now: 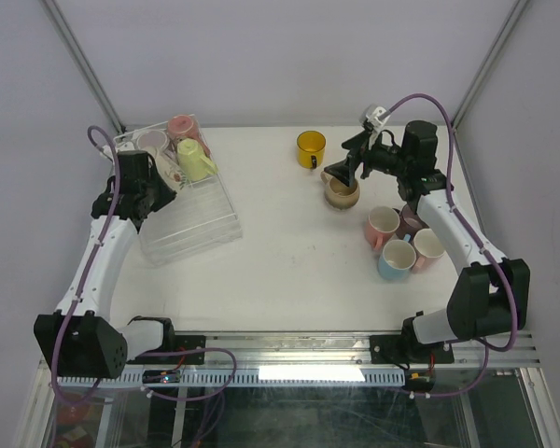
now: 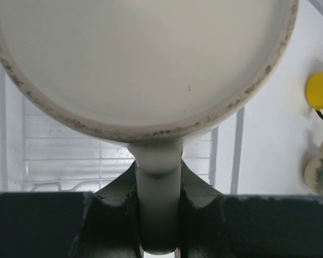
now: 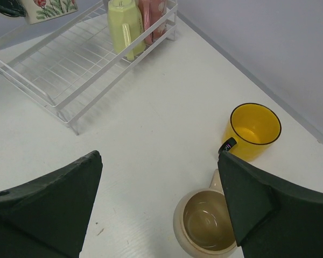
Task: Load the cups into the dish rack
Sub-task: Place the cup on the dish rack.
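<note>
My left gripper (image 2: 158,177) is shut on the handle of a cream cup (image 2: 140,64), whose base fills the left wrist view. It holds this flower-patterned cup (image 1: 169,172) over the back left end of the white wire dish rack (image 1: 201,224). A pink cup (image 1: 182,126), a lilac cup (image 1: 152,142) and a light green cup (image 1: 196,161) stand in the rack's far end. My right gripper (image 3: 159,161) hangs open above the table, with a beige cup (image 3: 204,223) just under its right finger. A yellow cup (image 3: 253,129) stands beyond it.
Several more cups cluster at the right beside my right arm: pink (image 1: 383,227), mauve (image 1: 412,219), light blue (image 1: 396,259) and cream (image 1: 428,247). The rack lies slanted at the table's left. Grey walls close off the back and sides.
</note>
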Robot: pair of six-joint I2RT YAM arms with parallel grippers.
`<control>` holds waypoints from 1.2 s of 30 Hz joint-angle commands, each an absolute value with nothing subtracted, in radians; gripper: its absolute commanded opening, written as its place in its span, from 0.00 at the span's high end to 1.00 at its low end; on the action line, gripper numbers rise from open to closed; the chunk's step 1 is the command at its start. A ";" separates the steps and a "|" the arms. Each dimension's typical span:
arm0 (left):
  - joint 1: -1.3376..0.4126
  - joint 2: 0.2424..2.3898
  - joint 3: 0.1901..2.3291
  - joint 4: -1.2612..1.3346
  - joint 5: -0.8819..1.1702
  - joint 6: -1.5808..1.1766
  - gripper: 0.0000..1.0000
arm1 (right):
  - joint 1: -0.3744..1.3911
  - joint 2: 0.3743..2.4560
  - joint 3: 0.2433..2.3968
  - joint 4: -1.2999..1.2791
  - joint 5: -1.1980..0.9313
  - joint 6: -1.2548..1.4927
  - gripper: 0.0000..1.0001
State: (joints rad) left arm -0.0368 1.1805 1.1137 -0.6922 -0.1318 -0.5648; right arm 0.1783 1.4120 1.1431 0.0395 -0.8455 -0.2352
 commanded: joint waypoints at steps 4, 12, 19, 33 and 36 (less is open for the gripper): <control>-0.001 1.202 1.070 -0.359 -0.262 -0.483 1.00 | 0.164 1.422 1.140 0.051 -0.855 -0.253 0.09; 0.000 1.251 0.992 -0.146 -0.336 -0.388 1.00 | 0.156 1.424 1.141 0.040 -0.856 -0.264 0.09; 0.000 1.306 0.959 -0.033 -0.354 -0.268 1.00 | 0.152 1.437 1.142 0.040 -0.855 -0.263 0.09; 0.001 1.331 0.957 -0.030 -0.236 -0.230 1.00 | 0.146 1.442 1.141 0.040 -0.850 -0.270 0.09; 0.000 1.264 0.918 -0.067 -0.181 -0.215 1.00 | 0.139 1.440 1.136 0.041 -0.848 -0.270 0.09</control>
State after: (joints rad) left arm -0.0048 1.3941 0.9234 -0.2001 -0.2531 -0.2642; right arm 0.1532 1.4513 1.1328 0.0166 -0.8452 -0.2607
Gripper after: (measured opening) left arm 0.170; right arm 0.913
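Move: The left hand holds the flowered cup by its handle; its free place in the rack's left row lies about 12 cm ahead, 6 cm left and 11 cm below. From that hand, the lavender cup is 21 cm ahead and 11 left, the yellow-green cup 14 ahead and 4 right, both some 10 cm lower. The open right hand has the tan cup about 6 cm ahead, 2 right and 23 below, and the yellow cup 20 ahead, 7 left. Keeping its pinch on the handle, the left hand lowers the flowered cup about 7 cm towards the free place beside the yellow-green cup and nearer than the lavender one, sinking steeply at first while going left, then mainly pushing forward for some 6 cm in all and rolling nearly 20 degrees so its left side rises, before easing to a near stop with a slight swing back right. The right hand, fingers still wide open, sinks a couple of centimetres towards the tan cup without touching it. ##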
